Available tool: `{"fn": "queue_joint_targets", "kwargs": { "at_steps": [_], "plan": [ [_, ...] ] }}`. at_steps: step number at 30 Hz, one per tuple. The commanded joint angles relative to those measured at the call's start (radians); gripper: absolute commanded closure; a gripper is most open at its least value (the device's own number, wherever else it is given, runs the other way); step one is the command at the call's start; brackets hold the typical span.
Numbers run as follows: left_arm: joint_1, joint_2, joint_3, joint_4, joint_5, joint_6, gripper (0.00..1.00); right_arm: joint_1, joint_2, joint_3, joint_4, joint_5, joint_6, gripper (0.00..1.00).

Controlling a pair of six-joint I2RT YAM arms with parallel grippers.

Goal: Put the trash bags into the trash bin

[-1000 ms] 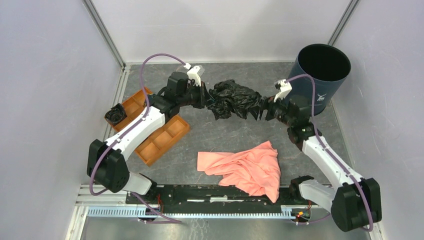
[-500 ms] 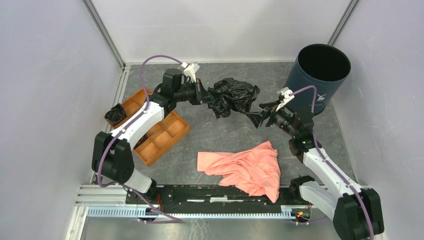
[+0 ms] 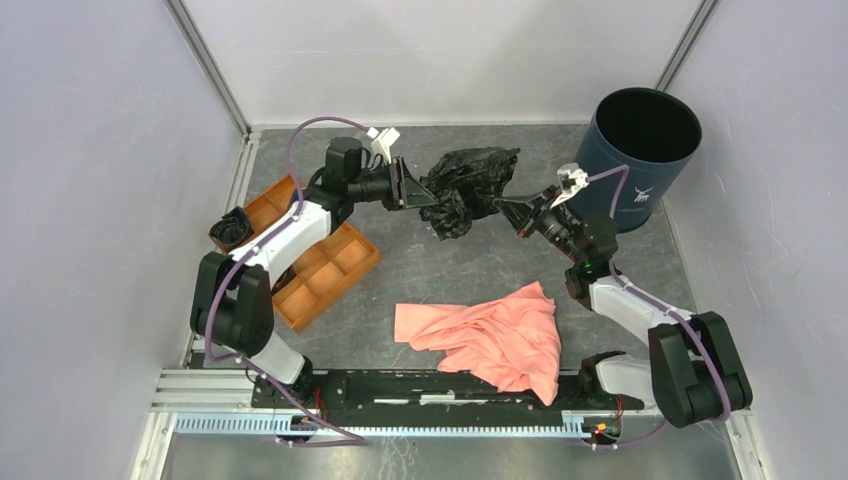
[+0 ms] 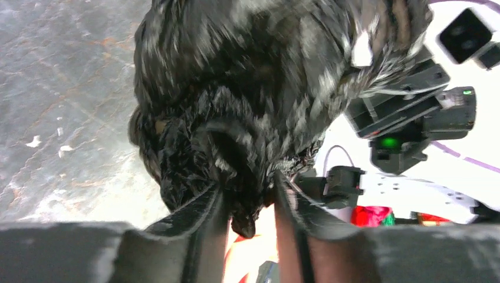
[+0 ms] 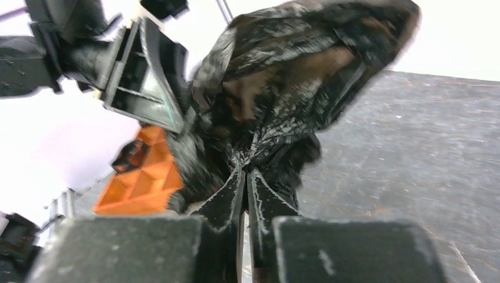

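Note:
A crumpled black wad of trash bags hangs above the table's back middle, between my two grippers. My left gripper reaches it from the left. In the left wrist view its jaws stand a little apart with a fold of the trash bags hanging between them and a gap beside the right finger. My right gripper is at the wad's right side. Its fingers are pinched nearly together on a twist of the black film. The navy trash bin stands upright at the back right, just beyond the right arm.
A salmon-pink cloth lies in front of the arms' bases. An orange compartmented tray sits at the left, with a small black object at its far end. White walls stand on three sides.
My right gripper, wide open before, has moved in and shut on the wad's right side. The left jaws have loosened a little. The wad has shifted slightly toward the back.

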Motion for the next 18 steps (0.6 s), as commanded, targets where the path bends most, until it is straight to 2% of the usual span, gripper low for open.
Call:
{"fn": "queue_joint_targets", "kwargs": {
  "at_steps": [1,4,7,10,13,15,18],
  "plan": [
    [0.0,-0.015,0.071,-0.158,-0.107,0.097,0.49,-0.002,-0.006,0.039,0.086,-0.009,0.067,0.99],
    [0.0,-0.075,0.096,-0.268,-0.309,0.179,0.24,-0.004,-0.047,0.054,-0.045,0.021,0.05,1.0],
    [0.0,-0.173,0.064,-0.266,-0.483,0.194,0.02,-0.001,-0.089,0.089,-0.225,0.018,0.008,0.99],
    [-0.004,-0.264,-0.003,-0.167,-0.496,0.198,0.0,0.002,-0.095,0.144,-0.374,-0.03,-0.054,0.99],
    [-0.028,-0.307,-0.046,-0.046,-0.401,0.201,0.0,0.009,-0.089,0.188,-0.479,-0.086,-0.09,1.0],
    [-0.066,-0.309,-0.05,-0.029,-0.344,0.224,0.0,0.027,-0.089,0.215,-0.528,-0.112,-0.11,1.0],
    [-0.134,-0.305,-0.043,-0.041,-0.362,0.261,0.0,0.09,-0.091,0.268,-0.62,-0.118,-0.16,1.0]
  ]
}}
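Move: The trash bag is stretched between the hands, its middle about 7 cm right of and 1 cm ahead of the left hand, level with it. The orange tray is roughly 22 cm left of the left hand, 9 cm nearer the base and 21 cm below. From the right hand the trash bin stands some 24 cm right and 13 cm ahead, its middle about 12 cm lower; the pink cloth lies 25 cm straight back and 23 cm below. Open the left gripper wide and let go of the bag, dipping a little as you swing left about 5 cm, then lift clear to end some 7 cm up, easing back right a little while the wrist turns counter-clockwise. Close the right fingers the last bit and keep their pinch on the bag nearly in place, tipping the fingertips down about 10 degrees. ##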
